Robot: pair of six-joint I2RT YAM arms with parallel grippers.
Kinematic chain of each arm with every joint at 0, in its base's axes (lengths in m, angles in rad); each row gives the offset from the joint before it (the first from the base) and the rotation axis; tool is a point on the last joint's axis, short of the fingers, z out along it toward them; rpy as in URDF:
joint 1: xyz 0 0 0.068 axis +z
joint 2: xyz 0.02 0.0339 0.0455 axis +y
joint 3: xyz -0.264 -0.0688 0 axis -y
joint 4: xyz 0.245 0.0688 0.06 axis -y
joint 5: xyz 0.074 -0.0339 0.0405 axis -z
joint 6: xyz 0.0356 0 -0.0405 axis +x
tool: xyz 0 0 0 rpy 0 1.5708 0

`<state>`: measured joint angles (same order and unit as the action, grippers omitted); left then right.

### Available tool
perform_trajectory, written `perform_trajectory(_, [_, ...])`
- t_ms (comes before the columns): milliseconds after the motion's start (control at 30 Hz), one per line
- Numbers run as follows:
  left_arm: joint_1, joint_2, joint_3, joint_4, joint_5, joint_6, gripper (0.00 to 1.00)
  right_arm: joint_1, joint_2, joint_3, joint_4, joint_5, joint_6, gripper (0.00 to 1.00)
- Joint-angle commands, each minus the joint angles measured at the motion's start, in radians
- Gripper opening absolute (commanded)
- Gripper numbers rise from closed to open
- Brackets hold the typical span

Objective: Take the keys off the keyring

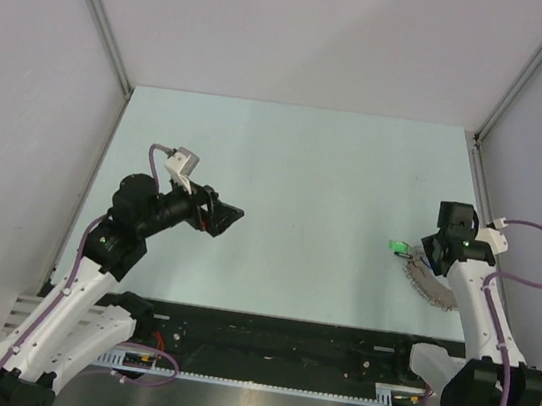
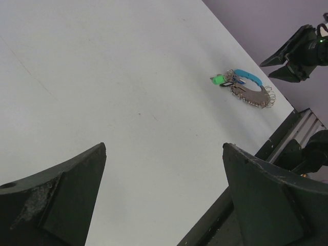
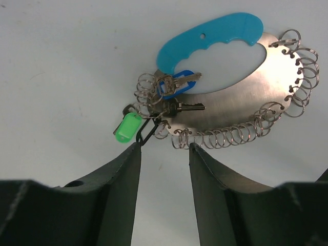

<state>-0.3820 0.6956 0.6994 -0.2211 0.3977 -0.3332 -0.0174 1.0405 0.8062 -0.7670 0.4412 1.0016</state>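
Observation:
The keys (image 3: 180, 84) lie on the table in a small bunch: one blue-headed, one dark-headed (image 3: 179, 106). They hang from a cluster of thin wire loops, the keyring (image 3: 148, 93), at the left edge of an oval metal plate (image 3: 241, 97) that carries a blue plastic piece (image 3: 210, 38). My right gripper (image 3: 165, 146) hovers just short of the bunch, jaws partly apart with nothing between them; its left fingertip (image 3: 136, 148) sits well above a black clip (image 3: 148, 130). From above, the right gripper (image 1: 430, 254) is over the keys (image 1: 415, 259). My left gripper (image 1: 224, 217) stands wide open, far left.
A green tag (image 3: 128, 128) hangs beside the black clip. Small wire rings (image 3: 302, 66) line the plate's rim. A black rail (image 1: 283, 336) runs along the table's near edge, close to the plate (image 1: 433, 286). Grey walls enclose the table.

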Motion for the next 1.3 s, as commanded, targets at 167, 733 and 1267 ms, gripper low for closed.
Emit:
perform_trajectory(167, [0.000,-0.007,0.002,0.011,0.000,-0.012,1.00,-0.107,0.171,-0.018,0.170,-0.190,0.034,0.43])
perform_trajectory(733, [-0.005,-0.007,-0.001,0.009,-0.010,-0.012,1.00,-0.088,0.398,-0.021,0.216,-0.228,0.144,0.41])
perform_trajectory(1267, [-0.005,0.010,-0.001,0.011,-0.008,-0.013,1.00,-0.067,0.443,-0.021,0.265,-0.268,0.082,0.11])
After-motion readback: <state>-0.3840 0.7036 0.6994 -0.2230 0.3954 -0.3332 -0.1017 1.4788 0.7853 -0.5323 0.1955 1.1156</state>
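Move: The black clip on the bunch of keys lies about 4 cm ahead of my right hand, 2 cm to its left and some 11 cm below. The green tag is roughly 2 cm farther out and 2 cm farther left than the clip. From this hand, the blue key tag is about 5 cm ahead and 2 right, and the blue handle 3 ahead and 9 right. From my left hand, the clip is some 44 cm right, 6 ahead and 25 below. I bring my half-open right hand down about 10 cm onto the black clip, easing forward some 4 cm and, after a slight start to the right, ending a little left. On the way my wrist tilts nearly 20 degrees so the fingers point more steeply down. The descent slows near the table, and at the very end I narrow the fingertips around the clip. ##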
